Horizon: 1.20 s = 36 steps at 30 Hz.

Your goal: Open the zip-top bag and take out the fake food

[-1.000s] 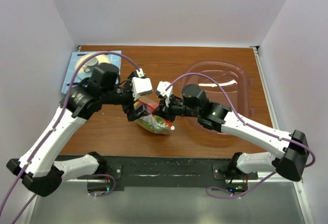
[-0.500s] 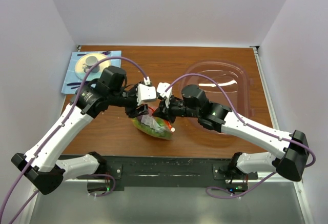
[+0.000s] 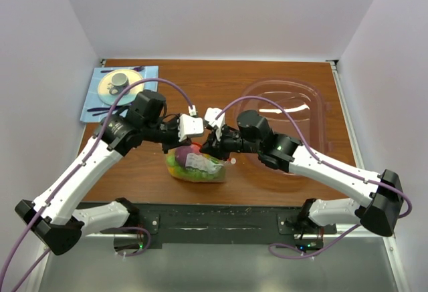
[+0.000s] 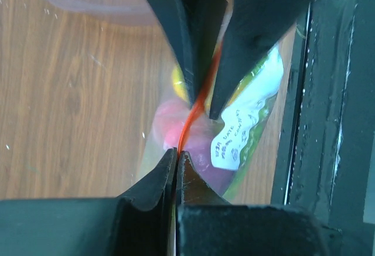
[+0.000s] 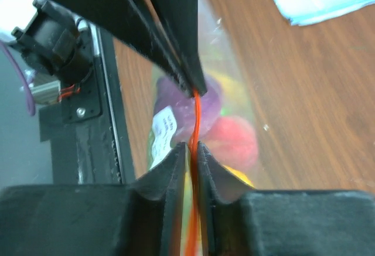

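Note:
The zip-top bag [image 3: 194, 166] hangs between both grippers over the near middle of the table, its orange-red zip strip [image 4: 199, 101] on top. My left gripper [image 4: 176, 152] is shut on the strip's left end. My right gripper [image 5: 193, 144] is shut on the strip [image 5: 195, 118] from the other end, facing the left one. The fake food [image 3: 179, 160] sits inside the bag: purple [image 5: 170, 95], pink-red [image 5: 234, 139], yellow and green pieces. A white label [image 4: 243, 130] shows on the bag's side.
A large clear pink-tinted oval tub [image 3: 284, 101] lies at the back right. A blue mat with a plate and cup [image 3: 119, 81] is at the back left. The black base rail [image 3: 221, 222] runs along the table's near edge.
The left arm has moved in toward the bag and lowered. The bag has turned and spread, showing more purple and yellow food. The right gripper has stayed on the strip.

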Each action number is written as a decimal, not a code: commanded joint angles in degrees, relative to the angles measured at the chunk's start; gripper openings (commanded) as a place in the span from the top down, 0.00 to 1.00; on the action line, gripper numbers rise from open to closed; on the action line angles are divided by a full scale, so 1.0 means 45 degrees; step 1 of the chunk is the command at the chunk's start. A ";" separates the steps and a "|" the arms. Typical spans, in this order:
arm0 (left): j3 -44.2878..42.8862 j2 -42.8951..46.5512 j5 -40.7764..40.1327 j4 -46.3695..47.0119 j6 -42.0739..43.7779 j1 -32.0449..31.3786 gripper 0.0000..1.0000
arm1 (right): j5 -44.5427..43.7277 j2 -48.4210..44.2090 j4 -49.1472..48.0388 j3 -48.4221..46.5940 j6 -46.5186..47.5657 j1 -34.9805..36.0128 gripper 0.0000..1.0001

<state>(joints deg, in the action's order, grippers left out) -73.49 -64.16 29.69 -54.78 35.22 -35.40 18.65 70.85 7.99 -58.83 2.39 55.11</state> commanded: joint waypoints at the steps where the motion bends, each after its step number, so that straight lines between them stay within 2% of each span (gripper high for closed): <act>1: 0.0179 0.0195 -0.0523 -0.0560 -0.0014 -0.0025 1.00 | -0.1133 -0.0762 -0.1717 -0.0228 -0.0258 0.0038 0.70; 3: 0.0412 0.0506 -0.0543 -0.0521 -0.0092 -0.0005 1.00 | -0.1643 -0.0919 -0.1736 -0.0247 -0.0297 0.0058 0.51; 5: 0.0511 0.0760 -0.0679 -0.0384 -0.0210 -0.0005 1.00 | -0.2324 -0.1172 -0.1717 -0.0345 -0.0278 0.0038 0.39; 6: 0.0492 0.0820 -0.0816 -0.0384 -0.0287 -0.0005 1.00 | -0.2638 -0.1271 -0.1697 -0.0364 -0.0278 0.0038 0.24; 9: 0.0181 0.1015 -0.1070 -0.0559 -0.0327 0.0034 1.00 | -0.3870 -0.1895 -0.1443 -0.0190 -0.0355 -0.0040 0.01; 11: -0.0208 0.1074 -0.1168 -0.0696 -0.0327 0.0053 1.00 | -0.4493 -0.2866 -0.1733 0.0608 -0.0454 -0.0118 0.01; 14: -0.0852 0.1036 -0.1247 -0.1086 -0.0288 0.0054 1.00 | -0.4965 -0.4158 -0.3466 0.2599 -0.1662 -0.0138 0.01; 18: -0.1616 0.0821 -0.1189 -0.1769 -0.0249 0.0054 1.00 | -0.4616 -0.5020 -0.3708 0.3735 -0.2269 -0.0216 0.01; 23: -0.2435 0.0587 -0.1227 -0.2337 -0.0190 0.0073 1.00 | -0.3638 -0.5782 -0.5796 0.5629 -0.2679 -0.0216 0.01; 27: -0.2983 0.0469 -0.1110 -0.2805 -0.0268 0.0073 1.00 | -0.3833 -0.5765 -0.7106 0.6509 -0.2758 -0.0216 0.01; 36: -0.3804 0.0196 -0.0915 -0.3352 -0.0502 0.0054 1.00 | -0.3501 -0.4203 -0.9956 0.6666 -0.3090 -0.0235 0.03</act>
<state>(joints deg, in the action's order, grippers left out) -87.00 -63.00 23.86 -69.65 34.52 -35.27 1.67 49.08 -25.56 -29.08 -9.96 54.26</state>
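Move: Some 7 cm to the right of the right fingertips, about 2 cm back and 3 cm lower, is the white zip slider; from the left hand it is roughly 14 cm right, 4 cm back and 3 cm lower. The bag's middle hangs about 3 cm back, 4 cm right and 9 cm below the left hand; the purple food in it is about 7 cm left, 2 cm back and 9 cm below the right hand. Letting go of the orange zip strip, the right fingers spread wide; the hand arcs up and right about 8 cm, sinks again past the bag's right end, then edges back left and up towards the slider, its fingers swung about 20 degrees clockwise and tipped up to roughly level. The left hand keeps its pinch on the strip, dips slightly, then lifts about 5 cm while easing left. ##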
